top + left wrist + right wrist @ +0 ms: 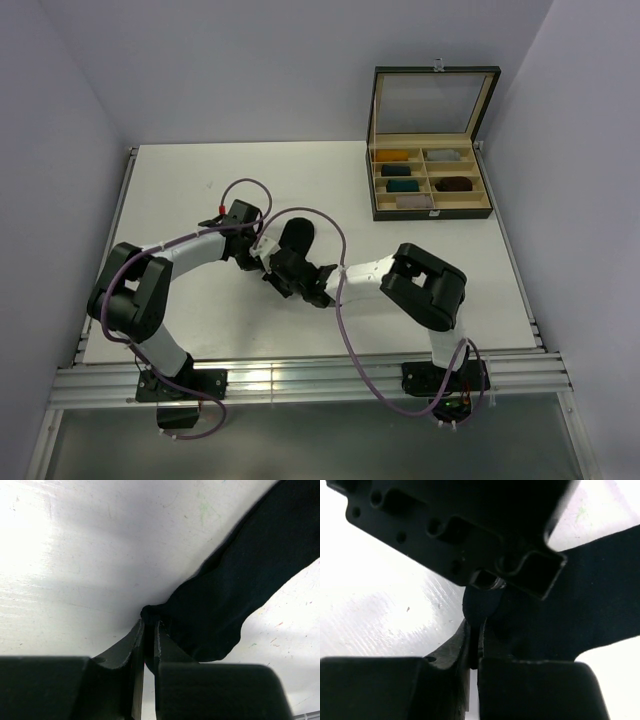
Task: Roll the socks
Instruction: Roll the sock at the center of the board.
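The socks (297,236) show as one dark patch of fabric on the white table, just beyond where both arms meet; I cannot tell two apart. My left gripper (262,257) is shut on a bunched edge of the dark fabric (235,585), which is pinched between its fingertips (149,625) and spreads up and to the right. My right gripper (287,274) is shut on an edge of the same fabric (585,600), a fold of it standing up between its tips (476,630). The left gripper's black body (460,525) hangs directly over that pinch.
An open compartment box (431,211) with a raised lid stands at the back right and holds several rolled bundles. Purple cables (335,230) arc over both arms. The table's metal rail (300,380) runs along the near edge.
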You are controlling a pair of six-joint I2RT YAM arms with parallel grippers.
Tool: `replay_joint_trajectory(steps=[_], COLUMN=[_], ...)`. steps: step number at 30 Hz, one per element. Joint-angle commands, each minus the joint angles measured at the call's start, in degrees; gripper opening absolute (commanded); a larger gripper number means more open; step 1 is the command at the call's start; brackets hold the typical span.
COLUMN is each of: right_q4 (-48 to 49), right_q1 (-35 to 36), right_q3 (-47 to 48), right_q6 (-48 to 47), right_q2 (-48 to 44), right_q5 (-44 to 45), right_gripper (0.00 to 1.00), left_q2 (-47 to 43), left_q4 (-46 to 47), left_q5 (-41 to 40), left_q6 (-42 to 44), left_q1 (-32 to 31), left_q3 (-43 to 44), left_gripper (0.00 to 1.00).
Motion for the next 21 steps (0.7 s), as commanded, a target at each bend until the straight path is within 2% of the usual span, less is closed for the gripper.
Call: replay_joint_trajectory(steps=[1, 5, 6, 7, 9, 10, 12, 16, 21], right_q4=[0.6, -0.2, -0.5, -0.2, 2.0, 3.4, 8.8, 17.5, 32.4], right_q1=[-0.4, -3.8, -6.1, -7.3, -10.6, -11.8, -13.9, -19.5, -22.8], right_q3=[0.3, -1.0, -1.2, -1.4, -2.4, -3.6, -6.1, -9.2, -11.4], right_q6=[4.6, 11.6, 13.0, 15.9, 18.4, 21.2, 24.3, 34.9, 49.0], right_q2=[-1.0, -2.6, -2.6, -2.6, -2.4, -2.3, -2.1, -0.4, 4.9], right_q5=[-2.8, -13.3, -16.0, -20.8, -26.5, -32.7, -37.3, -45.5, -54.4], right_gripper=[0.00, 0.00, 0.00, 0.00, 0.00, 0.00, 0.00, 0.00, 0.00], left_q2=[0.1, -2.0, -2.5, -3.8, -5.3, -6.9, -8.6, -14.1, -16.2], left_q4=[0.0, 1.9, 2.8, 3.1, 4.5, 4.8, 6.1, 10.4, 16.7], left_q5=[0.4, -0.1, 0.0, 0.0, -1.9, -2.1, -2.4, -1.7, 2.1], left_q6=[0.0, -2.5, -3.1, -4.2, -5.4, -6.4, -7.6, -10.9, -11.5], left_q1=[-0.2, 0.0, 0.1, 0.1, 0.6, 0.8, 1.4, 1.8, 1.7], left_q3=[0.3, -1.5, -1.9, -2.6, -3.6, -4.6, -5.8, -10.5, -14.5], left_gripper=[0.06, 0.22, 0.32, 0.37, 0.50, 0.55, 0.62, 0.66, 0.66])
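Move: The black sock's near end is already pinched by both grippers almost at the board. Its middle lies about 3 cm ahead and 6 cm to the right of the left hand, and about 6 cm ahead and 5 cm to the right of the right hand, 1 or 2 cm below each. From the left hand, the sock's far end is some 10 cm ahead and 8 cm to the right. Open the left gripper wide to let go of the sock's near corner, then lift it clear about 3 cm, easing a little left. Keep the right fingers shut on the near edge while that wrist rolls and swings some 55 degrees, ending flatter and pointing more to the left, and draw the edge about 3.5 cm right, rising slightly at the end. ##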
